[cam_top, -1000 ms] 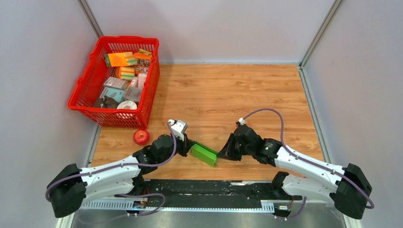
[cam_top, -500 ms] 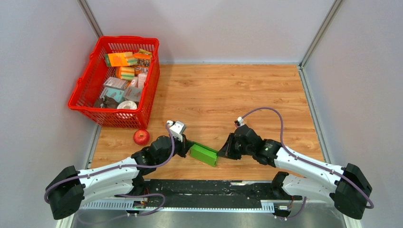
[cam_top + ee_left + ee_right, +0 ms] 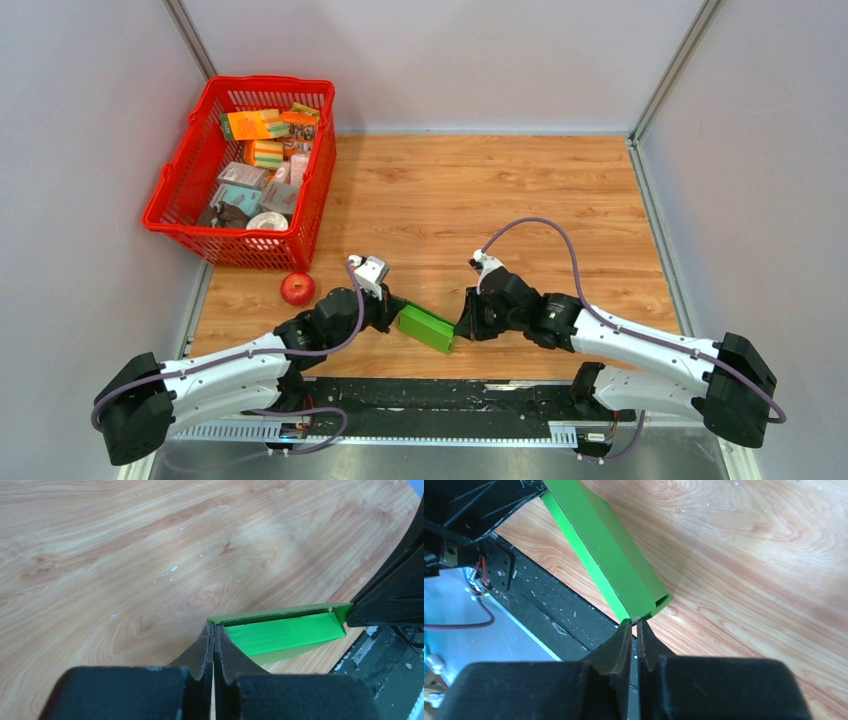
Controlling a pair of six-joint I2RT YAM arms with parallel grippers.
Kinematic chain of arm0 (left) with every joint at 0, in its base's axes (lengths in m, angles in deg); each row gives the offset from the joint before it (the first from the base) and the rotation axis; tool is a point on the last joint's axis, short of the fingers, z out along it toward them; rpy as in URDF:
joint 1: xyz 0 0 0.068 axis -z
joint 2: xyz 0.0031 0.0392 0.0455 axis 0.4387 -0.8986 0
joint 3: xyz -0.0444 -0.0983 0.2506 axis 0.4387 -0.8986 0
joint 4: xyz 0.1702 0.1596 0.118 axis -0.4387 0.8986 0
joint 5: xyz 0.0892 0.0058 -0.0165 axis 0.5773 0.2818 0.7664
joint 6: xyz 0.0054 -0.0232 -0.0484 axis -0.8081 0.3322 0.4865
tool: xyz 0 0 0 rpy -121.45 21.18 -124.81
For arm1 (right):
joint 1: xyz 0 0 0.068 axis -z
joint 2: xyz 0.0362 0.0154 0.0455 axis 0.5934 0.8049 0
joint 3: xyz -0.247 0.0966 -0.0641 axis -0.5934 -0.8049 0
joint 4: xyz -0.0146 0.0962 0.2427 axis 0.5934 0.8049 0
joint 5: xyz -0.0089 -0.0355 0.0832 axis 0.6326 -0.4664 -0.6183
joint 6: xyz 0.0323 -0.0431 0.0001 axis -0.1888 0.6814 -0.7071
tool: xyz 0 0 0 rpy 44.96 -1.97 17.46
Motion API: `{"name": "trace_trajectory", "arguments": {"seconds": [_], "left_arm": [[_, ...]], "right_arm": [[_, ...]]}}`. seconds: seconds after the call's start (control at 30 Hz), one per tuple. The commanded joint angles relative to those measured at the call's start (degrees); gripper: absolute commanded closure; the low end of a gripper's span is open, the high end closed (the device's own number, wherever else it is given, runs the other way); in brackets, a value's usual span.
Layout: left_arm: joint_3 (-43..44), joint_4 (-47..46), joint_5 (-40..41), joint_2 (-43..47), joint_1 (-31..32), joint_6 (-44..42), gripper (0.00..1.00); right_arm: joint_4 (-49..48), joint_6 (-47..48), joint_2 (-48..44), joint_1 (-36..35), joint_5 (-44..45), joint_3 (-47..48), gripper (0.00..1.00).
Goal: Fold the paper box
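Note:
The paper box (image 3: 426, 328) is a bright green, long, narrow box, hanging low over the wooden table near its front edge, between my two grippers. My left gripper (image 3: 395, 312) is shut on the box's left end. In the left wrist view its tips (image 3: 214, 626) pinch the corner edge of the box (image 3: 285, 632), whose open side shows the inside. My right gripper (image 3: 458, 330) meets the box's right end. In the right wrist view its jaws (image 3: 636, 621) stand almost together, nipping the lower end corner of the box (image 3: 609, 550).
A red basket (image 3: 250, 252) with several small packages stands at the back left. A red apple (image 3: 297, 289) lies on the table just behind my left arm. A black rail (image 3: 440, 395) runs along the front edge under the box. Grey walls close in both sides.
My right wrist has turned. The box and my left gripper have shifted slightly left. Both grippers stay at the box's ends.

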Motion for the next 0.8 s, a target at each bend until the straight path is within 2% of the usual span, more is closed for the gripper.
{"name": "trace_trajectory", "arguments": {"seconds": [0.0,0.13,0.23,0.33,0.4,0.57,0.77], "left_arm": [[-1.21,1.38,-2.96,1.16,0.96,1.53,1.0],[-1.39,2.26,-2.6,1.95,0.96,1.53,1.0],[-1.48,2.09,-2.52,2.04,0.96,1.62,1.0],[-1.57,1.91,-2.43,2.04,0.96,1.71,1.0],[-1.83,1.65,-2.34,1.87,0.96,1.71,1.0],[-2.71,0.77,-2.17,1.6,0.96,1.88,1.0],[-3.15,1.21,-1.81,2.57,0.96,1.97,1.0]], "right_arm": [[5.05,8.69,-2.35,-0.45,2.61,4.06,0.87],[5.67,14.92,-6.04,-1.06,2.61,4.68,0.59],[6.81,18.36,-6.75,-3.61,9.1,6.87,0.45],[5.33,21.7,-4.73,-8.52,14.37,8.81,0.37],[2.87,25.74,-2.36,-13.69,20.52,9.95,0.33],[-0.03,33.47,10.99,-21.54,37.55,13.56,0.28],[-1.44,39.64,25.31,-27.52,46.1,18.48,0.27]]}}
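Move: The green paper box slants from its far-left end, still pinched by the left gripper, to its near-right end flap at the right fingertips. Its middle lies about 5 cm left, 1 cm ahead and 2 cm below the right hand; the left fingertips are some 10 cm left and 5 cm ahead. From the left hand, the box's middle is about 4 cm back, 5 cm right and 2 cm below; the apple stands 19 cm left, 3 cm ahead and 6 cm lower. Bring the right fingertips free of the box's end flap and open them wide while rising about 5 cm, then arc left over the box and come down again some 4 cm left of the start. On the way, roll the gripper about 55 degrees counter-clockwise so the open fingers straddle the box. Keep the left pinch closed and ease it back 1 cm. ##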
